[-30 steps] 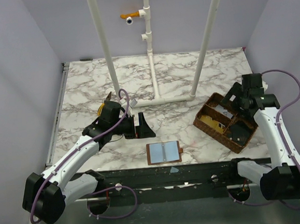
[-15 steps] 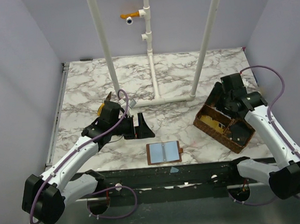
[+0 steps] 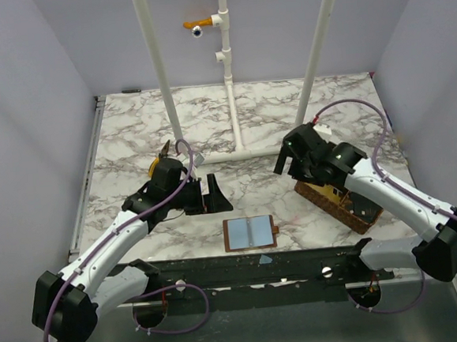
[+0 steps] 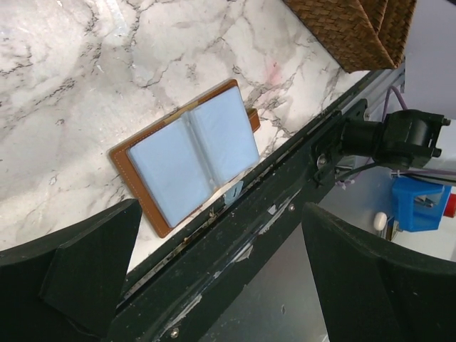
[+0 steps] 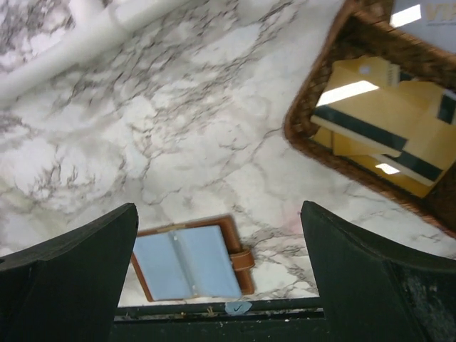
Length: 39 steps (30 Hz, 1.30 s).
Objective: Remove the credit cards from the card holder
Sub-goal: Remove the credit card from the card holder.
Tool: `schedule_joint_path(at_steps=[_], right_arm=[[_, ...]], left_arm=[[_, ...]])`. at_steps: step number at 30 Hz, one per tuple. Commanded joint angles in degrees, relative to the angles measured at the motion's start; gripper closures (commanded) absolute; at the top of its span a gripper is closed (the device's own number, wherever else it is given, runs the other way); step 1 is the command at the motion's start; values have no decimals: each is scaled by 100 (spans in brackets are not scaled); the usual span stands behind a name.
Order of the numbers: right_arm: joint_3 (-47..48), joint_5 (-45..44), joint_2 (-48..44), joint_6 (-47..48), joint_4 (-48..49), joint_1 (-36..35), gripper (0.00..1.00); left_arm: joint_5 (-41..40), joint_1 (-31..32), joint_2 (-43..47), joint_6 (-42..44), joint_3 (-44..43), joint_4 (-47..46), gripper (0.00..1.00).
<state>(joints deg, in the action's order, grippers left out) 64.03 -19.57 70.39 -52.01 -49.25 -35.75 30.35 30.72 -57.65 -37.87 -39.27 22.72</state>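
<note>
The card holder (image 3: 250, 233) lies open and flat near the table's front edge, brown leather with blue-grey pockets up and its snap tab to the right; it also shows in the left wrist view (image 4: 189, 146) and the right wrist view (image 5: 189, 263). No card shows in its pockets. Yellowish credit cards (image 5: 370, 107) with dark stripes lie in the woven basket (image 5: 299, 135). My left gripper (image 3: 213, 193) hovers open behind and left of the holder, its jaws (image 4: 221, 214) empty. My right gripper (image 3: 285, 162) is open and empty (image 5: 219, 210), above the marble between basket and holder.
The brown woven divided basket (image 3: 326, 200) stands at the right, partly under my right arm, and shows at the top of the left wrist view (image 4: 356, 28). A white pipe frame (image 3: 243, 150) stands on the table's middle back. The black front rail (image 4: 285, 206) runs just in front of the holder.
My right arm has swung left from over the basket's far side to above the marble left of the basket. The left arm has barely shifted. Both grippers stayed open.
</note>
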Motion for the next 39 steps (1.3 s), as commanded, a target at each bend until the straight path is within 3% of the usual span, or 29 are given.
schedule_joint_path(at_steps=[1,9,27,35,39], right_arm=[[228,-482,350,-519,205,-806,0],[300,-589,985,-774,565,-1896,0],[-48,-252,1268,-716,1485,-2629,0],[-45,-140,1976,-714,1834,-3315,0],[-25,-70,2382,-889,1858,-3520,7]], left_arm=[[-354,-11,155,-71,68,150,2],[-749,-13,278,-164,85,362,2],[-1433,-301,679,-351,277,746,2],[-1582,-476,790,-417,486,841,2],[-1569,-557,910,-424,618,890,2]])
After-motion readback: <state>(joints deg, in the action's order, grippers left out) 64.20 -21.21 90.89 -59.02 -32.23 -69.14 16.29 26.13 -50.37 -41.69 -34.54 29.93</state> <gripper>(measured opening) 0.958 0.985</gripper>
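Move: From the right gripper, the card holder lies open on the table about 12 cm back, 13 cm to the left and 15 cm below. The basket of sorted cards is about 18 cm to that gripper's right, level with it front to back. The white pipe frame's crossbar is some 13 cm ahead and 12 cm left. From the left gripper, the card holder is roughly 7 cm back, 9 cm to the right and 13 cm below. Bring the empty right gripper in from the basket side, some 19 cm left and about 10 cm back, easing off midway and then sinking faster, until it hangs over the holder's left half without touching. Turn it counter-clockwise about 25 degrees and keep the fingers open. Meanwhile draw the open left gripper left and a little down, away from the holder, turning it counter-clockwise. ##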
